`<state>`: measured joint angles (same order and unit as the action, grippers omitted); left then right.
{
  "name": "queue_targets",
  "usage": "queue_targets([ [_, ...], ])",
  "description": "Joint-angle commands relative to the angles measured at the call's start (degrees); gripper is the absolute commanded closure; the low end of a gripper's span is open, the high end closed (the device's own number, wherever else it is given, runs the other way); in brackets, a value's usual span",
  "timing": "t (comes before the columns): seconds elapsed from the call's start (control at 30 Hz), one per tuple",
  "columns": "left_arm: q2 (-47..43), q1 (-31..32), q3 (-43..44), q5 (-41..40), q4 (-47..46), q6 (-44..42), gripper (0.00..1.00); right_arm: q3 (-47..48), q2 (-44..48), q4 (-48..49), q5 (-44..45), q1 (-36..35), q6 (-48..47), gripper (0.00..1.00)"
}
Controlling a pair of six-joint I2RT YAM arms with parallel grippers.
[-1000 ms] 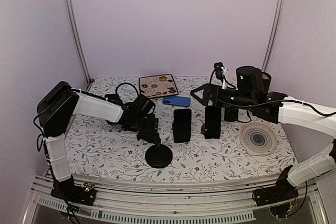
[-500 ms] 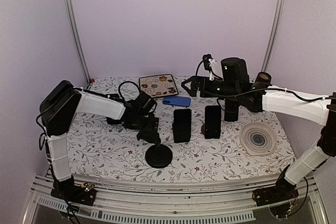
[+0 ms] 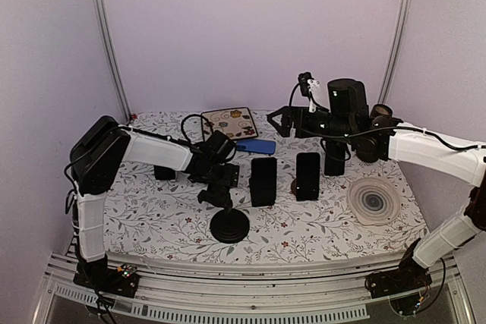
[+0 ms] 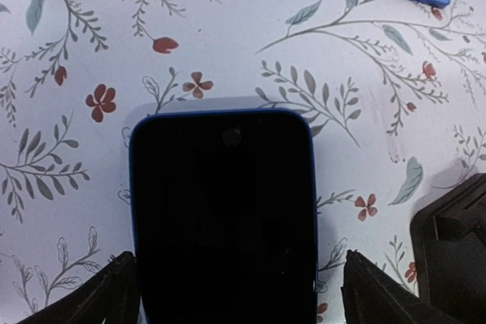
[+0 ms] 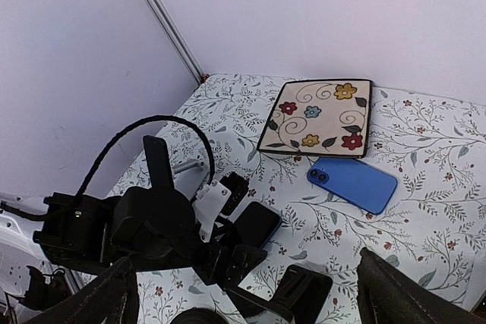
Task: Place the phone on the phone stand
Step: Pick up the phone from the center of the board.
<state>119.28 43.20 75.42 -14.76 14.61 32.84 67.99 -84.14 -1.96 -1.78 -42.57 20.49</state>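
A phone [image 4: 222, 218] with a dark screen and blue edge lies flat on the floral table, also seen in the right wrist view as the phone [image 5: 258, 221]. My left gripper [image 4: 237, 259] is low over it and open, one finger on each side; the right finger stands clear of the phone's edge. A black phone stand [image 3: 263, 181] stands upright just right of that gripper, with a second stand [image 3: 307, 176] beyond it. A round-based stand [image 3: 229, 225] sits nearer the front. My right gripper [image 3: 277, 121] hovers open high at the back, holding nothing.
A blue phone [image 3: 255, 146] lies face down behind the stands, next to a floral square plate [image 3: 229, 123]. A round ribbed dish [image 3: 373, 201] sits at the right. Another black upright block [image 3: 334, 161] stands under the right arm. A black cable loops over the left wrist.
My right arm has lifted away from the stands and swung up and back toward the centre. My left gripper has shifted slightly right, staying low over the dark phone.
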Motion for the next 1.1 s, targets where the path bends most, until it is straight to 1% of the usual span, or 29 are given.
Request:
queue_targets([
  [0.0,1.9,1.2,-4.9,2.9,2.1,-0.8,0.07,-4.4,3.8,1.9,1.7,0.4,4.5,0.0],
  [0.13,0.6,0.3,-7.8,1.4,2.5,-1.8,0.07,-4.1,3.2,2.2,-0.9,0.4,8.1,0.0],
  [0.33,-2.1,0.2,-11.8,2.2,-0.3,-4.7,0.11,-3.8,2.9,2.1,-5.0,0.4,8.8,0.01],
  [0.47,-1.3,0.3,-11.1,3.7,-0.8,-5.4,0.13,-4.8,4.0,0.9,-6.1,0.4,8.6,0.01],
  [0.53,-0.2,0.5,-10.4,3.6,-1.0,-5.7,0.12,-5.7,4.8,0.8,-6.6,0.3,8.6,0.01],
  [0.7,1.8,0.4,-7.8,4.0,1.1,-6.6,0.13,-5.4,5.2,-0.9,-5.1,0.4,7.3,0.0],
  [0.9,2.3,0.2,-6.9,4.0,1.4,-8.6,0.2,-4.5,4.7,-0.2,-4.9,0.3,6.7,0.0],
  [0.97,2.7,0.1,-6.5,4.1,1.6,-9.0,0.25,-5.1,5.0,0.4,-4.5,0.4,7.1,0.0],
  [1.0,2.6,0.1,-6.4,3.9,1.5,-9.2,0.31,-5.1,4.9,0.4,-4.4,0.4,7.3,0.0],
  [1.07,2.1,0.1,-6.8,3.7,0.8,-9.2,0.35,-5.2,4.7,0.3,-4.5,0.4,7.7,0.01],
])
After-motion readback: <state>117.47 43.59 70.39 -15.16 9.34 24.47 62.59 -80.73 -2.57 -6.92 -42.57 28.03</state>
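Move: The black-screened phone with the blue rim lies almost directly under the left hand, its middle about 1 cm below. The standing phone is about 12 cm to the hand's right and 2 cm back; the blue phone lies some 14 cm ahead and 10 cm right; the empty stand's round base is about 17 cm straight back. From the right hand, the black-screened phone is roughly 15 cm left, 6 cm ahead and 28 cm below. Across the black-screened phone the left hand fine-tunes its grip: it eases about 1.5 cm back and as far left, then returns roughly 1 cm forward and right, turning slightly clockwise. Its wide fingers narrow by about a fifth until both pads sit beside the phone's long edges, close enough to touch. The open right hand draws back and sinks a little, its fingers tipping down. ##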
